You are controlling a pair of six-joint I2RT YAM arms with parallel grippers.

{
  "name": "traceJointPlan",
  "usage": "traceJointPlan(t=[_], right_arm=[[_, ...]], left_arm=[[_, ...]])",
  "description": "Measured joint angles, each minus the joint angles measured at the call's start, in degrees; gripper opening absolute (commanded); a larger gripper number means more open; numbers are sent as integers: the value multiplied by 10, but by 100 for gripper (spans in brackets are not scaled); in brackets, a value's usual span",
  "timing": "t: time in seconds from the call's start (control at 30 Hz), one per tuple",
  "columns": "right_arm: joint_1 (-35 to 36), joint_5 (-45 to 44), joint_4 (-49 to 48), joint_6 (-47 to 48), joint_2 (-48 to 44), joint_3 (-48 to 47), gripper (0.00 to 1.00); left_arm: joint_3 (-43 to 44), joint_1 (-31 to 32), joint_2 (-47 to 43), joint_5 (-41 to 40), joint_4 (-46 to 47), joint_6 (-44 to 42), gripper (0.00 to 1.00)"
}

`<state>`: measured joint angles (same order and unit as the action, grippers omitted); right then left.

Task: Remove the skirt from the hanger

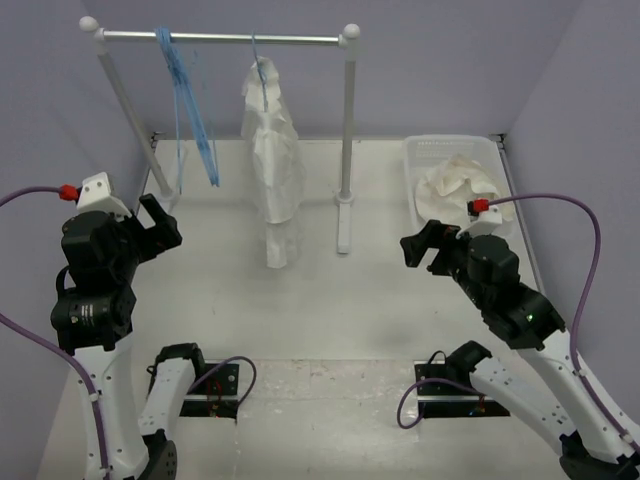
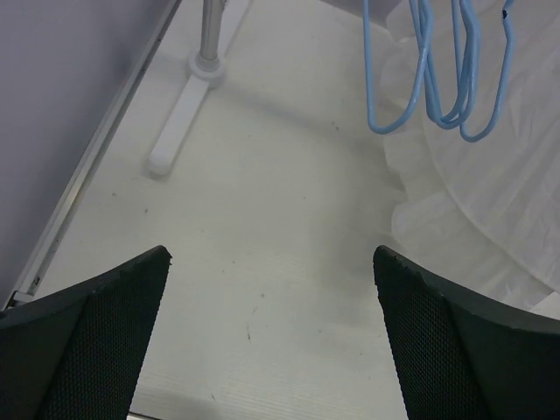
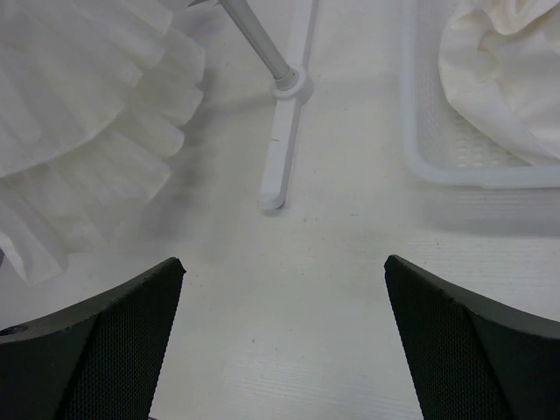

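Observation:
The white gathered skirt (image 1: 272, 165) hangs from a light-blue wire hanger (image 1: 259, 62) on the rail (image 1: 225, 38), its hem above the table. It also shows in the left wrist view (image 2: 499, 201) and the right wrist view (image 3: 79, 114). Several empty light-blue hangers (image 1: 192, 105) hang further left on the rail and show in the left wrist view (image 2: 442, 66). My left gripper (image 1: 160, 222) is open and empty, left of the skirt and apart from it. My right gripper (image 1: 420, 246) is open and empty, right of the skirt.
The rack's right post and foot (image 1: 345, 215) stand between the skirt and my right gripper. The left post foot (image 2: 179, 122) lies by the left wall. A white basket (image 1: 425, 160) at the back right holds a cream cloth (image 1: 455, 185).

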<state>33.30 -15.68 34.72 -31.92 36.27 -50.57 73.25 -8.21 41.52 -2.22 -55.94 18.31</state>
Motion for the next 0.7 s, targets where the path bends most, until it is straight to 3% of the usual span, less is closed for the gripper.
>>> traceJointPlan(t=[0.37, 0.53, 0.7], right_arm=[[0, 0, -8, 1, -12, 1, 99], [0, 2, -10, 2, -9, 2, 99], [0, 4, -22, 6, -2, 5, 99]], left_arm=[[80, 0, 14, 31, -6, 0, 100], [106, 0, 28, 134, 41, 2, 100], [161, 0, 109, 261, 113, 8, 100]])
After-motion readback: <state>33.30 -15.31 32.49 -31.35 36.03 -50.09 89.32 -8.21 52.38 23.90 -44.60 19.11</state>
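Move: The white skirt on its hanger is about 18 cm ahead of the left hand, 19 cm to its right, its middle some 5 cm below. Between them hangs the bunch of empty blue hangers, roughly 17 cm ahead, 10 cm right and 7 cm above; the rack's left post stands about 28 cm ahead, 9 cm left, its middle 10 cm below. From the right hand, the skirt lies some 17 cm ahead and 32 cm left, about level. Raise the open left gripper about 12 cm, nearly straight up at first, then carry it some 7 cm right and 4 cm forward as well, towards the hanger at the skirt's upper end. Meanwhile swing the fingers about 25 degrees clockwise and tip them up from their downward slant, keeping them wide open and touching nothing. ##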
